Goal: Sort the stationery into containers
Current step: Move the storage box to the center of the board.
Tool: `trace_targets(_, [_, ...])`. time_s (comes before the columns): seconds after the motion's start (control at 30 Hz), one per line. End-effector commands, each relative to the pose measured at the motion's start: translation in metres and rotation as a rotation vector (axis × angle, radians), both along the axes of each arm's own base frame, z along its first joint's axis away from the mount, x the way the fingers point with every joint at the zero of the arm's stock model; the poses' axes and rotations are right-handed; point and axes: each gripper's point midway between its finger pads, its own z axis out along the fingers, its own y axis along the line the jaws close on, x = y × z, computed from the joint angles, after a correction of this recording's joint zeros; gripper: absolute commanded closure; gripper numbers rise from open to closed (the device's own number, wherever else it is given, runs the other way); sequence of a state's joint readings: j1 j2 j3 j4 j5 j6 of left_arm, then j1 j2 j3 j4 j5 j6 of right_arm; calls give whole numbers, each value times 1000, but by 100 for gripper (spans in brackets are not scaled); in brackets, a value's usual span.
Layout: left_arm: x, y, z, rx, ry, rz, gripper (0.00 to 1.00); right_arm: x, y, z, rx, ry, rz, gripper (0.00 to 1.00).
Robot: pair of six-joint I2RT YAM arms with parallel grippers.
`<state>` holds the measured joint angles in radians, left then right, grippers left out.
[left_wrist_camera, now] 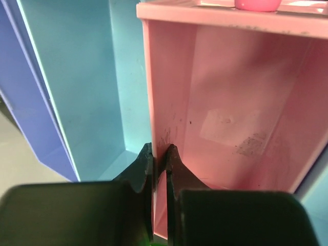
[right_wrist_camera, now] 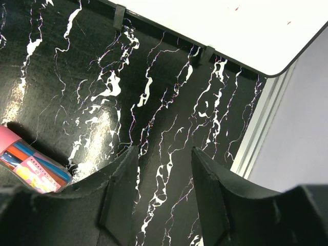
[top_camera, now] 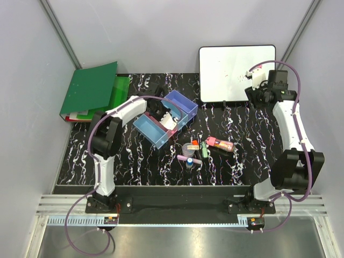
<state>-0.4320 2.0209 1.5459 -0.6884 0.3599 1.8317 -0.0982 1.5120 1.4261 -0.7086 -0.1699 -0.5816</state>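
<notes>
The bins stand together left of centre: a violet-blue bin point(top_camera: 181, 104), a pink bin point(top_camera: 171, 122) and a light blue bin point(top_camera: 152, 130). My left gripper point(top_camera: 165, 115) is shut on the pink bin's side wall point(left_wrist_camera: 156, 118), one finger inside and one outside; the light blue bin point(left_wrist_camera: 87, 92) lies to its left and the violet-blue bin point(left_wrist_camera: 25, 118) to its back right. The stationery lies on the mat: a pink marker pack point(top_camera: 220, 143), a green pen point(top_camera: 206, 149), an orange-capped stick point(top_camera: 194, 142) and a round clear piece point(top_camera: 188, 148). My right gripper point(top_camera: 253, 92) is open and empty above the mat by the whiteboard.
A whiteboard point(top_camera: 236, 64) leans at the back right and shows in the right wrist view point(right_wrist_camera: 230, 25). Green binders point(top_camera: 91, 88) lie at the back left. The pink marker pack point(right_wrist_camera: 28, 164) is at the left of the right wrist view. The mat's right edge point(right_wrist_camera: 256, 138) is close.
</notes>
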Motion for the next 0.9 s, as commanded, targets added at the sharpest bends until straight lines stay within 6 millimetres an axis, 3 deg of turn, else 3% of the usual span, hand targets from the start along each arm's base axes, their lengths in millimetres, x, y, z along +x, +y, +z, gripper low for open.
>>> trace_targets(0.0, [46, -30, 18, -29, -309, -403, 100, 0, 4, 12, 10, -36, 2, 47])
trace_targets(0.23, [28, -36, 22, -109, -400, -632, 100, -6, 4, 6, 6, -19, 5, 47])
trace_targets(0.3, [11, -35, 19, -140, -428, -724, 100, -7, 6, 5, 18, -17, 2, 47])
trace_targets(0.6, [-10, -50, 32, -198, -438, -765, 100, -7, 8, 7, 33, -21, 2, 48])
trace_targets(0.63, [-11, -51, 32, -201, -438, -767, 96, -7, 8, 8, 33, -24, 2, 48])
trace_targets(0.67, [-10, -51, 31, -194, -438, -767, 78, -7, 8, 7, 33, -23, 2, 48])
trace_targets(0.7, [-10, -51, 31, -191, -438, -768, 67, -8, 8, 8, 32, -24, 3, 48])
trace_targets(0.77, [-8, -50, 29, -179, -438, -765, 61, -9, 8, 8, 29, -26, 3, 47])
trace_targets(0.87, [-10, -48, 26, -173, -433, -765, 35, -8, 7, 8, 27, -24, 3, 47])
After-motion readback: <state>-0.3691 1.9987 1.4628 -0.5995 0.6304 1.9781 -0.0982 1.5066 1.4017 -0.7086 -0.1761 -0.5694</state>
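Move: The storage box is already pinched by the left hand on the divider between its pink and middle blue compartments; the box's middle lies about 2 cm back, 1 cm right and 3 cm below. From that hand, the clear cup is some 17 cm back and 10 cm right, the pink pencil case 14 cm back and 23 cm right, and the whiteboard 20 cm ahead and 29 cm right. The box is roughly level with the right hand, 34 cm left and 18 cm below. The storage box, still pinched by its divider, gets a last nudge forward of about 1.5 cm from the left hand, which then eases back and up about as far, tilting its left side down and turning slightly clockwise. Its fingers then open to nearly half, letting go of the divider, one finger either side of it, as the hand drifts about 1 cm right and dips slightly. ##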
